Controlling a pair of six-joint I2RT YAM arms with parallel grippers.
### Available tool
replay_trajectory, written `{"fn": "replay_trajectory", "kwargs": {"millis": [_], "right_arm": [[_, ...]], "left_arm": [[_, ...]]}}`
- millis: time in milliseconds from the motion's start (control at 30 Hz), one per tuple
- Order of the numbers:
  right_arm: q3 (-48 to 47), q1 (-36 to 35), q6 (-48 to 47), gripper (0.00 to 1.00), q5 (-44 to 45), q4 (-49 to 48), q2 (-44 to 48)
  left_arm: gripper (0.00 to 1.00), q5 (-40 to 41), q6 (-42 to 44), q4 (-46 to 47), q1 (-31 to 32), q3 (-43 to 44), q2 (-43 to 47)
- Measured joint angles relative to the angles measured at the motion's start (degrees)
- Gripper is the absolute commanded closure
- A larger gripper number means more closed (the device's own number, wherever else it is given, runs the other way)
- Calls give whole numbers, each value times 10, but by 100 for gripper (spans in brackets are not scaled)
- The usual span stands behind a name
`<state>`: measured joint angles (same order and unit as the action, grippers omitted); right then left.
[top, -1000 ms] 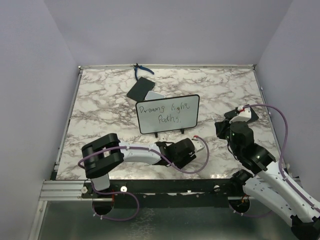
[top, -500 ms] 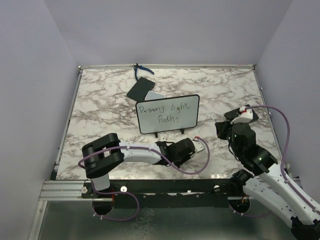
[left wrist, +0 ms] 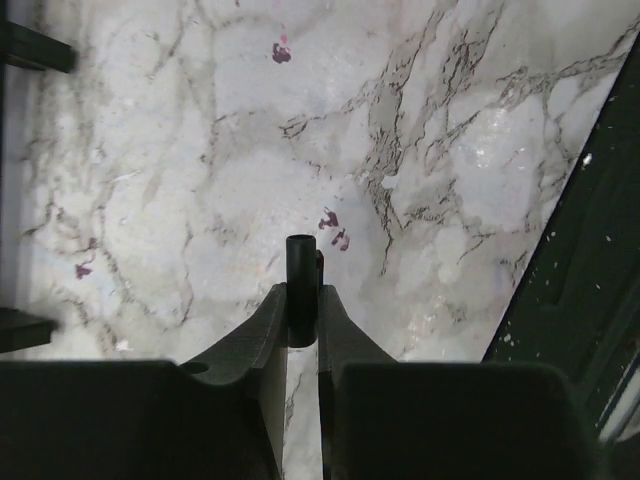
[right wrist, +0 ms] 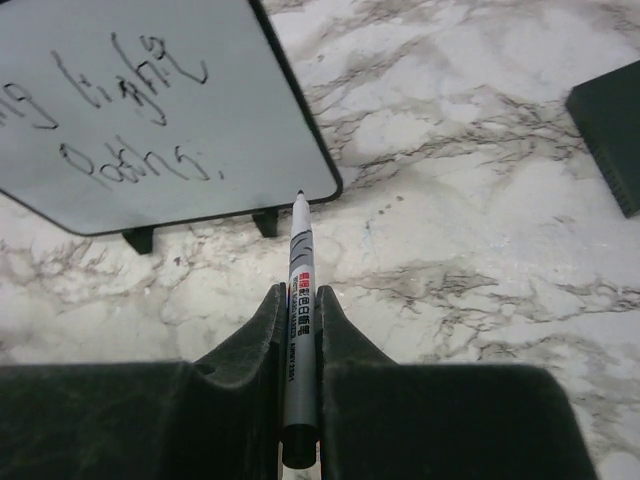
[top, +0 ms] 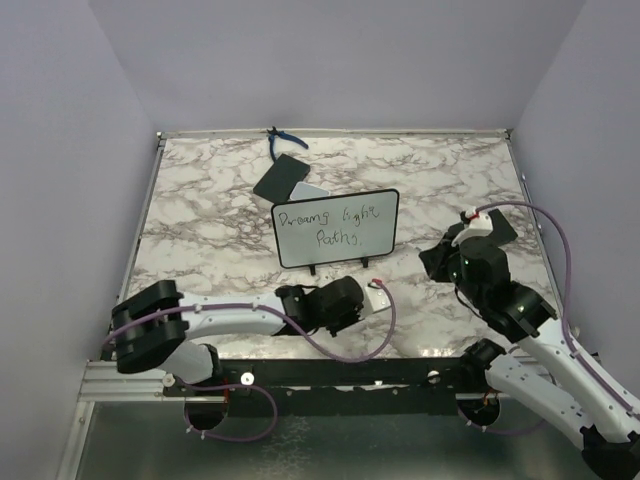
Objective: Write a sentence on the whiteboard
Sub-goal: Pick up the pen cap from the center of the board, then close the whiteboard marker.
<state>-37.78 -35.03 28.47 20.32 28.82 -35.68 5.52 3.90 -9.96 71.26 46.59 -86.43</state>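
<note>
The whiteboard (top: 383,205) stands upright on its two black feet in the middle of the table. The sentence (top: 330,226) runs across it in two handwritten lines. From the right wrist I see the whiteboard (right wrist: 268,150) and the end of the sentence (right wrist: 135,110) up close. My right gripper (right wrist: 298,296) (top: 434,262) is shut on a grey marker (right wrist: 300,255). Its bare tip points at the board's lower right corner, a little short of it. My left gripper (left wrist: 302,296) (top: 352,301) hangs low in front of the board, shut on a short black marker cap (left wrist: 301,262).
Behind the board lie a black flat rectangle (top: 282,177), a grey-white pad (top: 312,190) and blue-handled pliers (top: 286,139). Another black rectangle (right wrist: 612,130) lies right of the board, near my right arm. Small reddish stains (left wrist: 334,219) mark the marble. The table's dark front edge (left wrist: 580,280) runs beside my left gripper.
My left jaws have closed on the cap, and the left arm has drawn back to the left. The right gripper has edged toward the board with the marker.
</note>
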Motion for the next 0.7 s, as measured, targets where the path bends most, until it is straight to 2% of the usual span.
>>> {"fn": "replay_trajectory", "kwargs": {"millis": [167, 367, 700], "right_arm": [[-58, 0, -10, 99, -107, 37, -50], [-91, 0, -41, 99, -280, 71, -74], [-130, 0, -60, 99, -478, 114, -56]], "left_arm": [[100, 16, 18, 2, 0, -53, 144], [100, 22, 25, -5, 0, -94, 298], [100, 18, 26, -25, 0, -101, 375]]}}
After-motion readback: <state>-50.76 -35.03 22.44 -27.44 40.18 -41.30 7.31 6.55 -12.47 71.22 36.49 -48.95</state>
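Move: The marker, tip out in the right fingers, lies from the left hand about 12 cm ahead, 21 cm right and 13 cm higher. The pen cap, already in the left fingers, is some 10 cm back, 21 cm left and 14 cm below the right hand. The whiteboard's middle stands roughly 20 cm straight ahead of the left hand and 5 cm higher. The black box lies about 15 cm ahead, 23 cm right and 17 cm below the right hand. Straight up, mainly, goes the left hand, about 13 cm off the table with a drift of 5 cm left, its wrist levelling some 25 degrees so the held cap points more to the right. The right hand meanwhile sweeps left and back towards it, rising a little and turning about 45 degrees counter-clockwise to swing the marker's tip round towards the cap. Both keep their grip. ##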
